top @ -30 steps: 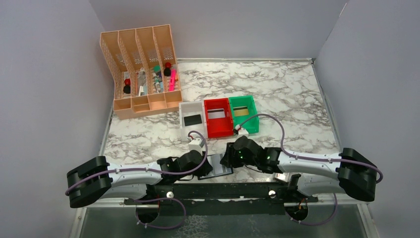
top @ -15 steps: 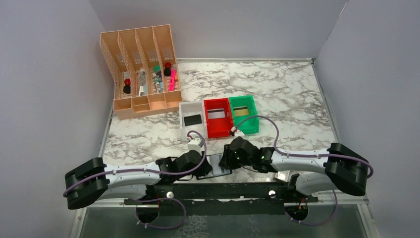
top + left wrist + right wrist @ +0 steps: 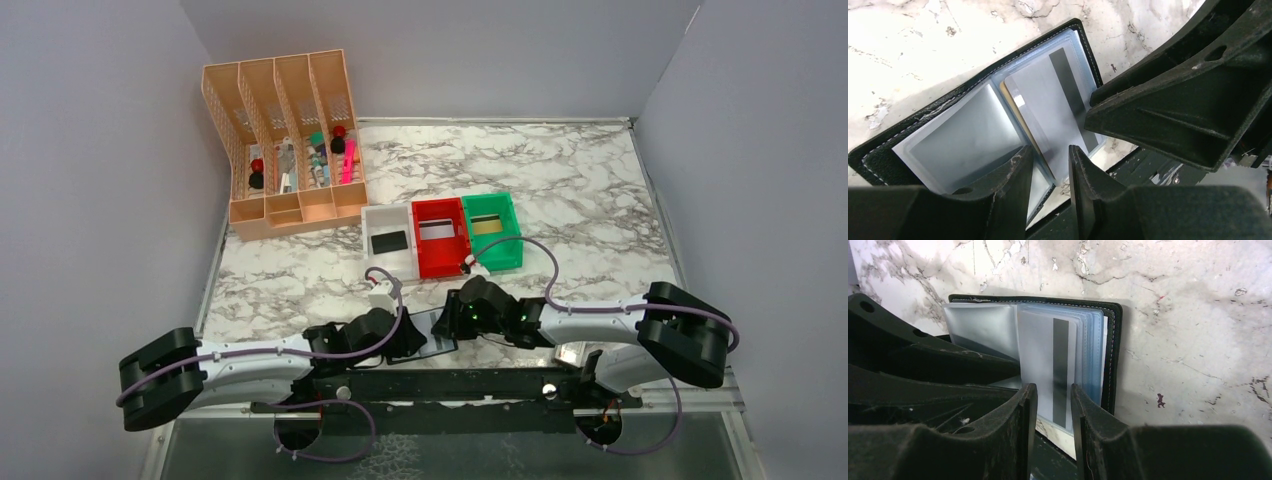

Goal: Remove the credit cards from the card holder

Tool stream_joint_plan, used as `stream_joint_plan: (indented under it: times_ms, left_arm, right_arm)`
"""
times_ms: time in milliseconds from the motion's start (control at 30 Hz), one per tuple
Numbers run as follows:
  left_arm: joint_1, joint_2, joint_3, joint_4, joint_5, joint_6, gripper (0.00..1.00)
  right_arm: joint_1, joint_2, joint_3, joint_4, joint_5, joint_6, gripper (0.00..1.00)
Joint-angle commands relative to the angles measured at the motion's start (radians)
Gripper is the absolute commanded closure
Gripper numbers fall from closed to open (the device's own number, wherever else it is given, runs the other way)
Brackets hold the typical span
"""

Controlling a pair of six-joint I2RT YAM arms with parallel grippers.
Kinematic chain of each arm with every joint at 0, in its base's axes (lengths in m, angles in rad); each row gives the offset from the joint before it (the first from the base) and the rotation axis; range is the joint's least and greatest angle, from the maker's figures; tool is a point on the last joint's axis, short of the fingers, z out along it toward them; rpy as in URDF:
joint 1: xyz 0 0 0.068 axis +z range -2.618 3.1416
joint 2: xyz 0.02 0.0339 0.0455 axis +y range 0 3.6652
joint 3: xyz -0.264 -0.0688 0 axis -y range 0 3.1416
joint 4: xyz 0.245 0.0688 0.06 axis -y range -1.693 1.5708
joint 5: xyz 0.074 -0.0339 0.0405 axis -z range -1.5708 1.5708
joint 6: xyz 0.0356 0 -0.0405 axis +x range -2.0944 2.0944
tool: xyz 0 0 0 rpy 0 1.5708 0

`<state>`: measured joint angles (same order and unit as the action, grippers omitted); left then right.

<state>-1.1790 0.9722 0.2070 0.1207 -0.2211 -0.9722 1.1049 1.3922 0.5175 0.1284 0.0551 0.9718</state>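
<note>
The card holder [image 3: 434, 331] lies open on the marble near the table's front edge, black-edged with glossy see-through pockets [image 3: 963, 130]. A grey credit card [image 3: 1048, 100] with a dark stripe sits in its right-hand pocket, and a gold-edged card shows under it. My left gripper [image 3: 1049, 149] hovers over the holder's near edge, jaws a little apart with nothing pinched. My right gripper [image 3: 1053, 386] faces the same striped card [image 3: 1040, 355] from the other side, open by a narrow gap, its tips over the card. The grippers nearly touch over the holder.
White [image 3: 372, 224], red [image 3: 417, 250] and green [image 3: 511, 235] bins stand behind the holder, holding a black card [image 3: 388, 241], a grey card [image 3: 434, 231] and a gold card [image 3: 487, 226]. A peach desk organiser [image 3: 285, 140] fills the back left corner. A black bar [image 3: 440, 382] runs along the front edge.
The right arm has slid left, closer to the holder. The left arm has shifted slightly left and its jaws have spread a little. The holder has moved a bit to the left.
</note>
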Motion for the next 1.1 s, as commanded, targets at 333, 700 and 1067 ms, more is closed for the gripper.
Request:
stream_joint_plan:
  times_ms: [333, 700, 1067]
  left_arm:
    - [0.006, 0.063, -0.106, 0.159, -0.031, -0.109, 0.7]
    - [0.017, 0.036, -0.122, 0.173, -0.033, -0.118, 0.94]
    - [0.02, -0.092, -0.108, -0.012, -0.08, -0.106, 1.0]
  right_arm:
    - [0.004, 0.07, -0.071, 0.031, -0.052, 0.048, 0.64]
    - [0.004, 0.081, -0.074, 0.029, -0.041, 0.048, 0.64]
    - [0.003, 0.085, -0.054, -0.053, 0.022, 0.055, 0.65]
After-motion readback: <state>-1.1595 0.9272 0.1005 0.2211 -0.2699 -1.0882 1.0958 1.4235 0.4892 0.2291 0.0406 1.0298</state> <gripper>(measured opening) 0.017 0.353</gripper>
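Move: The striped credit card in the card holder's right page lies about 2 cm ahead of the left hand, 2 cm to its right and 1 cm below. The holder's clear left pocket is some 2 cm ahead and 4 cm left, just below; the red tray is about 20 cm ahead and 5 cm right. From the right hand the card is about 1 cm ahead, 1 cm left and 1 cm below. Left hand dips, shifts about 1 cm left and shuts at the card's left edge; right stays on the card. ##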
